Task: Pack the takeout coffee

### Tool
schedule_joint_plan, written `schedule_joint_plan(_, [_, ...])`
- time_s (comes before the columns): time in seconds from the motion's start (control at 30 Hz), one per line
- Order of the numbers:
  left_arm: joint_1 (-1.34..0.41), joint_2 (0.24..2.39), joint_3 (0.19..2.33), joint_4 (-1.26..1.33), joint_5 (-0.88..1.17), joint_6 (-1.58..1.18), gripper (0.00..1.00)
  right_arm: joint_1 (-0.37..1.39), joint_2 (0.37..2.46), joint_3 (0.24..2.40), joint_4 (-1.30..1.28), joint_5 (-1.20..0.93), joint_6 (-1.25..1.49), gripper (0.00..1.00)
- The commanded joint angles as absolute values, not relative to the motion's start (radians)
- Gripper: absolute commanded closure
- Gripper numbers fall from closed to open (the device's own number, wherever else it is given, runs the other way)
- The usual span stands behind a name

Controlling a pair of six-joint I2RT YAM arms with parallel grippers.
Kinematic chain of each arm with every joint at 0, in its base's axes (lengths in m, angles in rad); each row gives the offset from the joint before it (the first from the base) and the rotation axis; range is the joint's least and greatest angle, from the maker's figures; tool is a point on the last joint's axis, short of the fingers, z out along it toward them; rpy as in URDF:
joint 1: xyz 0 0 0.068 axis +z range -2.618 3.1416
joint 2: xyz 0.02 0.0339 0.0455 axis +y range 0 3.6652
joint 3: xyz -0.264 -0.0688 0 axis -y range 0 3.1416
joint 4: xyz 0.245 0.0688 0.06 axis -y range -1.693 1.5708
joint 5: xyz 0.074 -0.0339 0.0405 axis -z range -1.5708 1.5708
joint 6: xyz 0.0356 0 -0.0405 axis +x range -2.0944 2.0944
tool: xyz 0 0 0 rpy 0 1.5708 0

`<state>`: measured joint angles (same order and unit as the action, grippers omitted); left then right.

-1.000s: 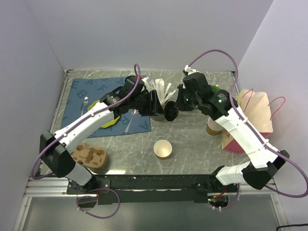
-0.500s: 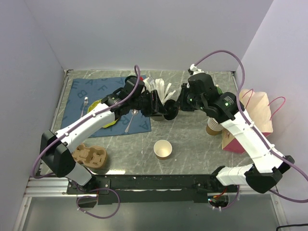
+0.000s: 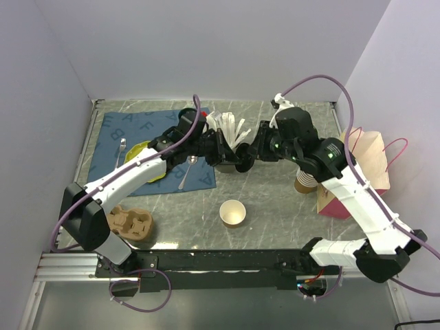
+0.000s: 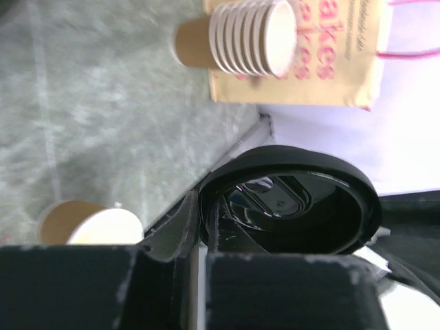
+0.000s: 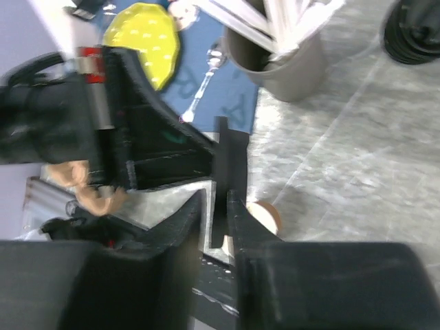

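Note:
The takeout coffee is out of view; no capped cup shows. A lidless tan paper cup [image 3: 233, 213] stands at the table's front middle, also seen as the cup [image 4: 89, 223] and the cup [image 5: 265, 213]. Above the table's middle, a black lid [image 3: 242, 163] hangs between both arms. My left gripper [image 3: 232, 157] is shut on the lid's rim [image 4: 289, 199], its jaws [image 4: 199, 206] pinching the edge. My right gripper [image 3: 256, 152] faces it; its fingers [image 5: 218, 206] stand slightly apart around the lid's edge [image 5: 232, 158], with a sliver of light beside it.
A stack of tan cups [image 3: 304, 180] lies beside a paper bag [image 3: 368, 165] at the right. A grey holder of white cutlery [image 3: 230, 134] stands behind the grippers. A blue mat [image 3: 137, 144] with a yellow piece [image 3: 148, 161], a cardboard carrier [image 3: 130, 223], and stacked black lids [image 5: 412, 34] are here too.
The left gripper has closed on the black lid that the right gripper held out. The right fingers have parted a little. The left arm moved slightly closer to the right one.

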<state>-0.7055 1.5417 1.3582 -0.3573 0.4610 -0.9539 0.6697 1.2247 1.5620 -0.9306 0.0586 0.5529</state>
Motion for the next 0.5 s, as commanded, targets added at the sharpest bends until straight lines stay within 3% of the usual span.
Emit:
schedule_joint_plan(0.0, [-0.713,1.496,1.332,-0.206,0.659,-1.006,0.98,0.675,1.151,1.516,-0.747,-0.075,0.493,0.58])
schedule_joint_plan(0.1, [-0.701,1.483,1.309,-0.129,0.785,-1.043,0.99,0.676,1.072,1.451,-0.634,-0.104,0.422,0.47])
schedule_joint_plan(0.3, [-0.681,1.45,1.209,0.11,1.018,-1.159,0.99,0.675,0.859,1.25,-0.347,-0.115,0.273,0.44])
schedule_joint_plan(0.47, [-0.666,1.419,1.143,0.308,1.112,-1.29,0.99,0.669,0.773,1.14,-0.259,-0.119,0.229,0.45])
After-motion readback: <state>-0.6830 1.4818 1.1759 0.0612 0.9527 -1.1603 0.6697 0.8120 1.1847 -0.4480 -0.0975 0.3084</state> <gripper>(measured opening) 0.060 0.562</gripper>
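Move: The left hand has the black lid pinched by its edge; the empty cup it is meant for lies about 8 cm back from that hand, level sideways and some 18 cm below. The utensil pot stands about 9 cm ahead and 2 cm left of the left hand, the lid stack some 17 cm ahead and 11 cm right. From the right hand, the cup is about 8 cm back, 6 cm left and 25 cm below. Right fingers open off the lid and rise away; the left keeps it, drawing back 7 cm and up. ##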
